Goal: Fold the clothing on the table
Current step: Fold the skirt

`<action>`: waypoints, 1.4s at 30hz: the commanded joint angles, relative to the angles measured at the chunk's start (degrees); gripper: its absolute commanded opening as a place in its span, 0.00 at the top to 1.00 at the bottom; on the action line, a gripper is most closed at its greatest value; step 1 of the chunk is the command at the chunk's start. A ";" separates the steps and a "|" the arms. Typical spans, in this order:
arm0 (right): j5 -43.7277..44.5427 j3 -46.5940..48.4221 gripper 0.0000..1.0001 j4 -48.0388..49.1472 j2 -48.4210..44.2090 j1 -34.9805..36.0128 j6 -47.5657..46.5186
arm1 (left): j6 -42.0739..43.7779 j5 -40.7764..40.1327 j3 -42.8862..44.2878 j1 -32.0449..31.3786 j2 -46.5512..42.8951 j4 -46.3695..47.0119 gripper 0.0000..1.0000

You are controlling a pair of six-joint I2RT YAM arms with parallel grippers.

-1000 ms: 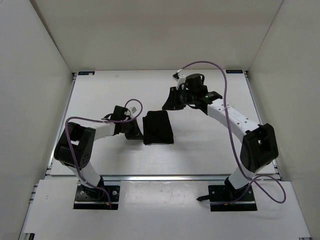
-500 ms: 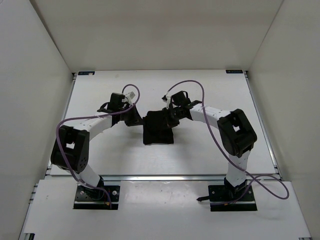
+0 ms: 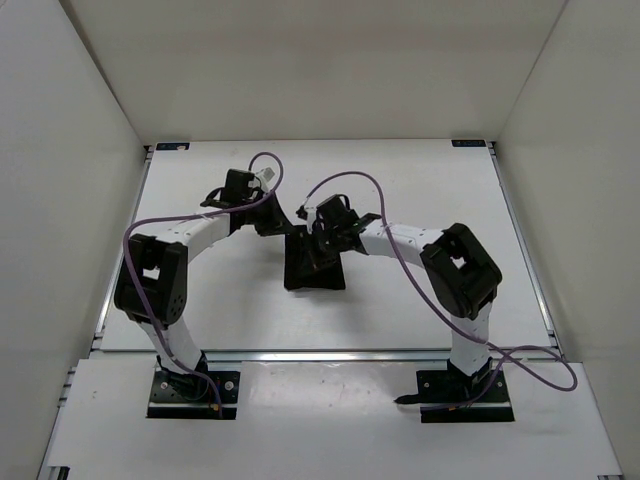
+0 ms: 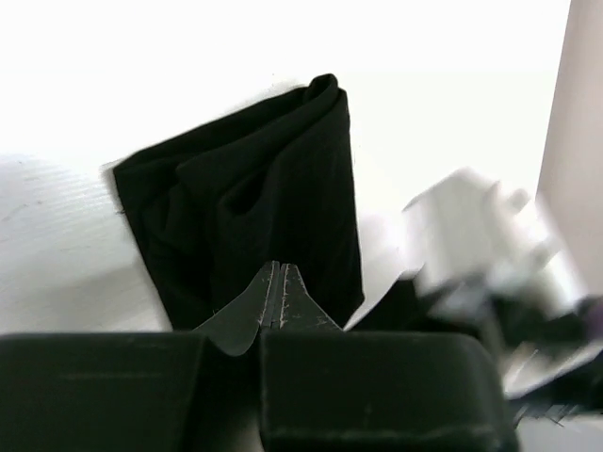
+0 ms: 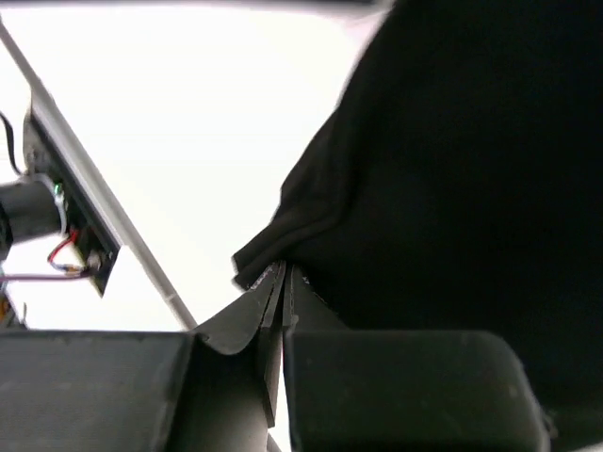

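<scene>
The black clothing (image 3: 318, 270) lies as a small folded block in the middle of the white table (image 3: 420, 180). My left gripper (image 3: 271, 227) sits at its far left corner, jaws shut. In the left wrist view the shut tips (image 4: 278, 273) point at the clothing (image 4: 254, 198), with nothing seen between them. My right gripper (image 3: 312, 240) is over the near left corner of the block. In the right wrist view its tips (image 5: 285, 275) are shut and touch a folded corner of the clothing (image 5: 452, 169); no fabric shows between the jaws.
White enclosure walls (image 3: 60, 150) stand on three sides. An aluminium rail (image 3: 330, 353) runs along the near edge. Purple cables (image 3: 350, 180) loop above both wrists. The right arm (image 4: 471, 245) shows blurred close beside the left gripper.
The right arm swung in from the back of the table down onto the clothing's near left corner, and its jaws closed. The left gripper moved from the clothing's left side up to its far left corner.
</scene>
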 commanded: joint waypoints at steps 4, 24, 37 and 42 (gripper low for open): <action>-2.12 -2.08 1.00 4.24 -0.44 4.28 2.36 | -0.90 1.62 0.51 -1.13 0.62 0.63 1.00; 6.32 -11.91 1.00 4.23 -17.66 -7.40 2.54 | 5.25 -10.42 7.99 -2.54 11.61 -6.85 1.00; 4.83 -17.02 0.46 6.34 -18.71 -14.51 2.81 | 9.47 -4.09 11.76 -0.08 2.23 -10.43 0.30; 0.71 -18.16 0.30 8.45 -17.84 -17.15 0.78 | 9.65 -3.14 6.33 1.42 -8.31 -10.45 0.01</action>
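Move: The left hand holds the skirt by its far-left part, raised; the skirt's middle lies about 7 cm back, 6 cm to the right and some 8 cm below that hand. The right hand's shut fingers are low over the cloth: the skirt's middle is roughly 2 cm ahead, level sideways and about 1 cm below, and the skirt's near edge runs about 5 cm back of that hand, also level sideways and as low. Back towards the skirt's near edge, the right hand's closed fingers stroke about 4 cm over the cloth, then lift nearly 10 cm, swing forward and right, sink beside the skirt and open while drifting right and forward, turning some 20 degrees clockwise in all. The left hand lowers its pinched cloth about 7 cm onto the table with a small forward shift, opens wide to let go, and rises back up. ##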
